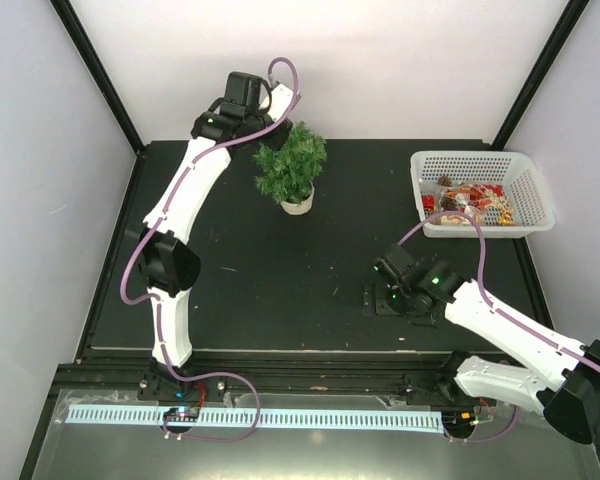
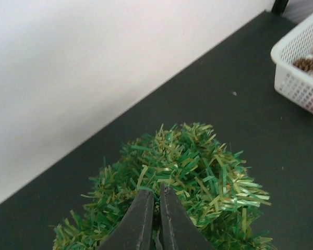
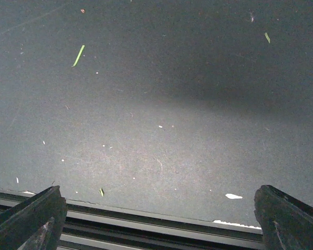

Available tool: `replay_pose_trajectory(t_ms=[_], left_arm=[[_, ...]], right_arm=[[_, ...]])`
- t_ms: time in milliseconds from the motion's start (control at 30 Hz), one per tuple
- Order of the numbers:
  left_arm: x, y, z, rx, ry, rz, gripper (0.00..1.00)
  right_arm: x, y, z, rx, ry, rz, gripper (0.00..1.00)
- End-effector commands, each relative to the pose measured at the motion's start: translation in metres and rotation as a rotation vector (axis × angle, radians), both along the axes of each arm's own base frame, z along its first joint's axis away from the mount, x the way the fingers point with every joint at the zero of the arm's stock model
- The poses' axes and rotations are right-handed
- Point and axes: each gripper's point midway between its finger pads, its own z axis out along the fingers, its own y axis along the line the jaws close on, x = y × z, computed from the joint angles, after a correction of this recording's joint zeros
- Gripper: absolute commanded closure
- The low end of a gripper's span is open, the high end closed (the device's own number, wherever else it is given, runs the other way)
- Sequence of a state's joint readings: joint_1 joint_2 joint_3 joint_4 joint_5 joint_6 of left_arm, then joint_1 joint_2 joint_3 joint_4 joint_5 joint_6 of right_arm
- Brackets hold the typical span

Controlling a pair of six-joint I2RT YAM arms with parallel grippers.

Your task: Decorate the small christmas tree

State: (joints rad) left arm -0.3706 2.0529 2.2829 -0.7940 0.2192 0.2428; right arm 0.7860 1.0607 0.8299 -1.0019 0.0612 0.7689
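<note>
The small christmas tree [image 1: 292,165], bushy green on a whitish round base, stands at the back of the dark table, left of centre. My left gripper [image 1: 273,135] reaches it from behind on the left. In the left wrist view its jaws [image 2: 156,188] are shut, tips pressed together right at the top needles of the tree [image 2: 198,166]; whether they pinch a needle I cannot tell. My right gripper [image 1: 385,292] hovers low over the table's near right part. Its fingers [image 3: 31,219] stand wide open with only bare mat between them.
A white plastic basket [image 1: 470,156] of red and gold ornaments sits at the back right, its corner also showing in the left wrist view [image 2: 297,67]. A black rail [image 3: 156,221] runs along the table's near edge under the right gripper. White walls enclose the back.
</note>
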Motion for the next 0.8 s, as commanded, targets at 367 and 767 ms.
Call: replay_pose_trajectory(t_ms=[367, 767], left_arm=[[-0.021, 0.010, 0.006, 0.002, -0.004, 0.049, 0.84], [-0.020, 0.011, 0.029, 0.003, -0.068, 0.056, 0.56]], right_arm=[[0.005, 0.002, 0.002, 0.016, -0.042, -0.003, 0.01], [0.013, 0.007, 0.010, 0.013, -0.063, 0.010, 0.01]])
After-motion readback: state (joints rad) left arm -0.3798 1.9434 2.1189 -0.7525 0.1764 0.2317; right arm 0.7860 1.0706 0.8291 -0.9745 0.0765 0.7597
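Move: The small christmas tree is already pinched near its top by the left gripper, so its middle lies about 10 cm below that hand, nearly straight under it. The white basket of ornaments is the only neighbour, some 43 cm to that hand's right, about level with it in reach and roughly 25 cm lower. From the right hand the tree stands about 30 cm ahead and 17 cm to the left, its middle at about the same height. Lower the left gripper a little over 1 cm with the tree top still pinched, setting the pot on the table. Then open the fingers to about a third while easing the gripper back towards the base by some 2 cm and slightly left, ending the pinch on the tree top; keep the wrist's slant. ##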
